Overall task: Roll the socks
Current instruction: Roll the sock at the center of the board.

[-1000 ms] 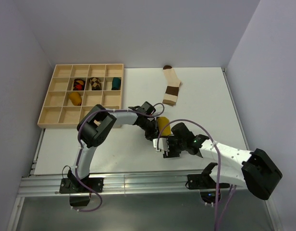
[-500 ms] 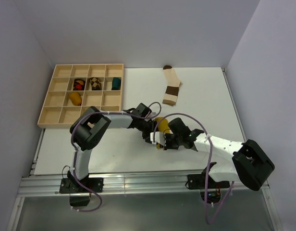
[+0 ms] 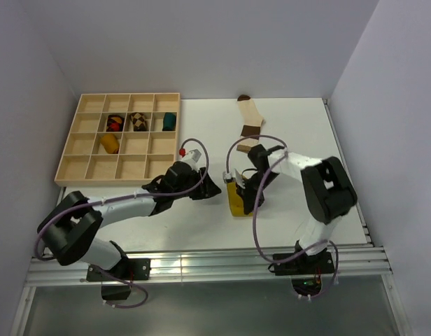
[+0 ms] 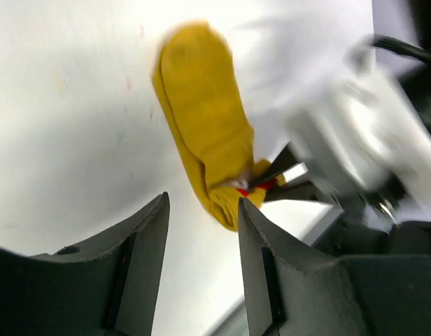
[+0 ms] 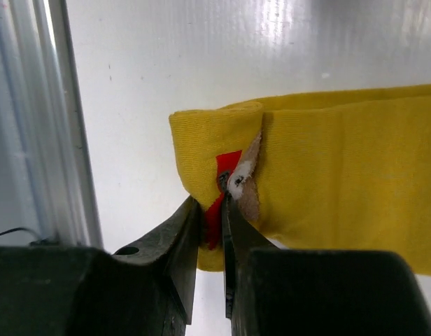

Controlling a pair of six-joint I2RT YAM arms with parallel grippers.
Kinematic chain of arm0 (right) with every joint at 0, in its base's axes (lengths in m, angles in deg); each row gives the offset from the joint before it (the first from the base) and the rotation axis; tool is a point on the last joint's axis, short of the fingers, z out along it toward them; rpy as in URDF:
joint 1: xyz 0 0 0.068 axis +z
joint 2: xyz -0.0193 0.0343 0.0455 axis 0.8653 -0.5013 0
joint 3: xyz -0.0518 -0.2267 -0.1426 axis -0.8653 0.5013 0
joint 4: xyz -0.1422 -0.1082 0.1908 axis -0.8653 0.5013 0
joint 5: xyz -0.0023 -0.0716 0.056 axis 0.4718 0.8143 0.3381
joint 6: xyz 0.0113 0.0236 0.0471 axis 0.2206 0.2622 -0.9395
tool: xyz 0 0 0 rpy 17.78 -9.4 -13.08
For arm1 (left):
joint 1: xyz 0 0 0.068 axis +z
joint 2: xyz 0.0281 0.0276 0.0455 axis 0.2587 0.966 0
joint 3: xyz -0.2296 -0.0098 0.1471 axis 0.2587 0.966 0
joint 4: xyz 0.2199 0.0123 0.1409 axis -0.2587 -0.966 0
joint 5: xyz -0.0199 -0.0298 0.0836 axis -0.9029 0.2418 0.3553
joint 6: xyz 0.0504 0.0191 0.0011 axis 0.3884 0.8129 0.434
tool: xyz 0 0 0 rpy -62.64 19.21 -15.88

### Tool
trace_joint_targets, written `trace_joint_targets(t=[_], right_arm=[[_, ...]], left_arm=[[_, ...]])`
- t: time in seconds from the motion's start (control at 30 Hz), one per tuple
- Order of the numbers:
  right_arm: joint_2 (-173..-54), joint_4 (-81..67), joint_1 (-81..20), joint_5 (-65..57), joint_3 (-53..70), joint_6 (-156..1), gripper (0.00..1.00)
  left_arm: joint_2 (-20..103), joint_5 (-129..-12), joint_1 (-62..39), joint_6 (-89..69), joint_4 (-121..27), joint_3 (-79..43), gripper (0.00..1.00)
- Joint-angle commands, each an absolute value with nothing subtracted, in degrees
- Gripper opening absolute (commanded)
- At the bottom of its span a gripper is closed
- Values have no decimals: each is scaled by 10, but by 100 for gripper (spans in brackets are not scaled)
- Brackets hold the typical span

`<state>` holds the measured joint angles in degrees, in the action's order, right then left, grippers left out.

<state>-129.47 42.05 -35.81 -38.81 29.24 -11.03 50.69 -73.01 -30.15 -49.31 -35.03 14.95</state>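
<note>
The bright yellow sock (image 3: 236, 201) lies lengthwise on the white table in front of the arms. My right gripper (image 3: 243, 189) is shut on its folded end, the jaws pinching the fabric at the red mark (image 5: 229, 162). In the right wrist view the yellow sock (image 5: 327, 161) stretches away to the right from my right gripper (image 5: 210, 204). My left gripper (image 3: 210, 187) stands open just left of the sock, nothing between its fingers. In the left wrist view my left gripper (image 4: 201, 204) faces the yellow sock (image 4: 201, 133). The cream sock with brown bands (image 3: 249, 126) lies flat at the back.
A wooden compartment tray (image 3: 91, 168) sits at the back left, holding a mustard-orange bundle (image 3: 108, 143), a red-and-dark one (image 3: 115, 123), a checkered one (image 3: 138, 121) and a teal one (image 3: 169, 121). The table's near metal rail (image 5: 68, 140) runs close beside the sock's end.
My left gripper let go of the yellow sock, opened and drew back to the left. My right gripper closed on the sock's end, and the right arm swung round behind it.
</note>
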Motion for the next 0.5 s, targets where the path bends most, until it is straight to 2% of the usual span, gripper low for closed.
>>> trace_joint_targets(t=[0.0,0.1,0.23,0.47], right_arm=[[-1379,590,-393,-440,200,-44,18],[-1459,636,-409,-442,144,-48,19],[-1514,648,-412,-433,107,-81,19],[-1557,636,-415,-406,82,-117,19]], left_arm=[[458,-562,-358,-374,-272,149,48],[462,-499,-420,-276,-264,144,49],[495,-533,-456,-170,-244,138,50],[582,-585,-488,-87,-267,85,51]])
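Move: Off to the left hand's right, about 8 cm over, 5 cm back and 7 cm below, is the sock's near, folded-over end, pinched in the right gripper. The sock's flat part lies about 6 cm to the left hand's right and level with it, 8 cm down; from the right hand that is some 5 cm ahead and 4 cm left, just below. The beige sock lies about 28 cm straight ahead of the right hand. Keeping its pinch on the sock's near end, the right hand turns some 30 degrees so its fingertips swing back towards the base, edging about 1 cm forward. The left hand, fingers still half open, rises about 3 cm and sinks again while going some 6 cm right and 4 cm back towards that held end, rolling about 45 degrees around its own finger direction. ##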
